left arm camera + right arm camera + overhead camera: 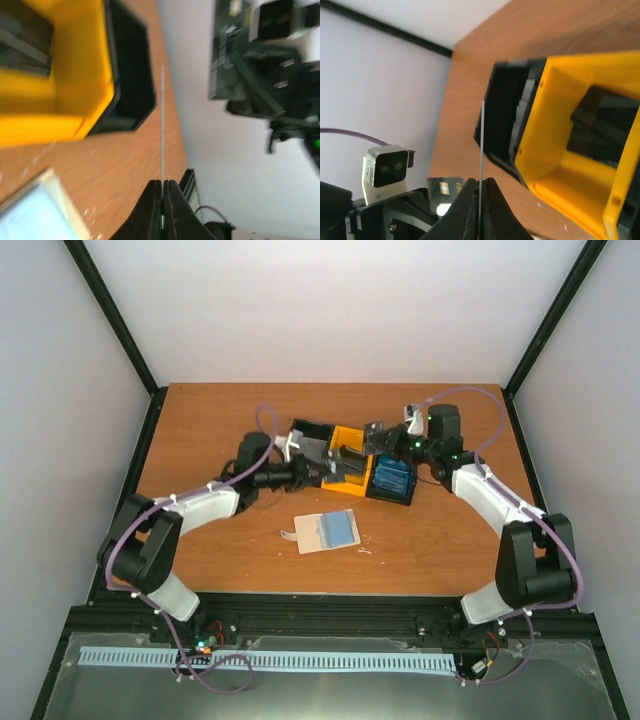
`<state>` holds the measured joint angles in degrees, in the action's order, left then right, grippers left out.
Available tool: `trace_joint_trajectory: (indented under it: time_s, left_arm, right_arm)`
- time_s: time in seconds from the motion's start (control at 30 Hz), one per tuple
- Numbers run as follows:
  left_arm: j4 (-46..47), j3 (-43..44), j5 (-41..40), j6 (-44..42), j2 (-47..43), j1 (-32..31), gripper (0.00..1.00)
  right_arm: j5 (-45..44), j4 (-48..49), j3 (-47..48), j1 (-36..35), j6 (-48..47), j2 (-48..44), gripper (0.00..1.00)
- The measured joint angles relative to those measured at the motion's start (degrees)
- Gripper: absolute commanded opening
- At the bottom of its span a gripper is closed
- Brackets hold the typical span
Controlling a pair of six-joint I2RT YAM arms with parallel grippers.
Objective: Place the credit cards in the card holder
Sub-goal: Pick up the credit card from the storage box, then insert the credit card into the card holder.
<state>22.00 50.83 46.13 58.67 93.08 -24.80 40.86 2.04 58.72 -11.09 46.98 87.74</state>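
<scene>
Both grippers hover over the black-and-yellow tray (352, 438), each shut on a thin credit card. In the left wrist view my left gripper (162, 182) pinches a card (162, 125) seen edge-on. The right gripper (480, 181) likewise clamps a card (482, 140) edge-on. From above, the left gripper (335, 466) and right gripper (385, 441) nearly face each other. The cream card holder (310, 534) lies flat on the table nearer the arms, with a light blue card (339, 528) on it. The holder (65, 210) also shows at the lower left of the left wrist view.
The tray has a black end compartment (507, 115) and a yellow middle one (580, 145). Something blue (393, 478) lies in its right end. A black frame rail (300, 600) borders the wooden table (200, 430) at the near edge, and white walls enclose the other sides.
</scene>
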Motion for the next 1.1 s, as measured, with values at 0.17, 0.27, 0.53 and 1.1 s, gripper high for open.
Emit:
trace_joint_trajectory:
  time_s: [0.17, 0.27, 0.53, 1.1]
  left_arm:
    - [-5.2, -10.3, -8.9, -0.9, -5.9, -7.4, 0.01]
    - [-7.0, -15.3, -15.1, 0.2, -8.7, -11.2, 0.01]
    - [-3.7, -25.2, -25.8, 6.4, -12.6, -16.8, 0.01]
    - [5.0, -28.0, -27.3, 10.0, -6.5, -16.8, 0.01]
  right_arm:
    - [-9.3, -11.1, -2.6, -8.0, -8.5, -7.3, 0.03]
    - [-15.3, -15.5, -5.3, -13.8, -11.8, -10.7, 0.03]
    - [-25.9, -21.0, -17.1, -24.1, -14.4, -12.9, 0.03]
    - [-26.9, -17.8, -18.6, -25.1, -15.9, -5.1, 0.03]
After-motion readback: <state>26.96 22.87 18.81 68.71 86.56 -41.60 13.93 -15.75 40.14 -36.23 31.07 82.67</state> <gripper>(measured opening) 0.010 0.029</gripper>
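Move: The card holder lies open on the table with its blue sleeve some 11 cm back, 3 cm right and about 18 cm below the left hand; from the right hand the sleeve is about 17 cm back, 8 cm left and 21 cm below. The yellow compartment is some 3 cm ahead of the left hand and 4 cm to its right, about 17 cm down; the right black compartment is roughly 6 cm back from the right hand and 3 cm to its right, about 19 cm down. Two dark cards, one already pinched in each gripper, are carried from over the storage box towards the card holder. The left hand swings back and sinks some 15 cm; the right sweeps back first, then drops more steeply, about 17 cm in all, its fingers tipping down some 35 degrees. Both grips stay shut, the left fingers tilting down less. ##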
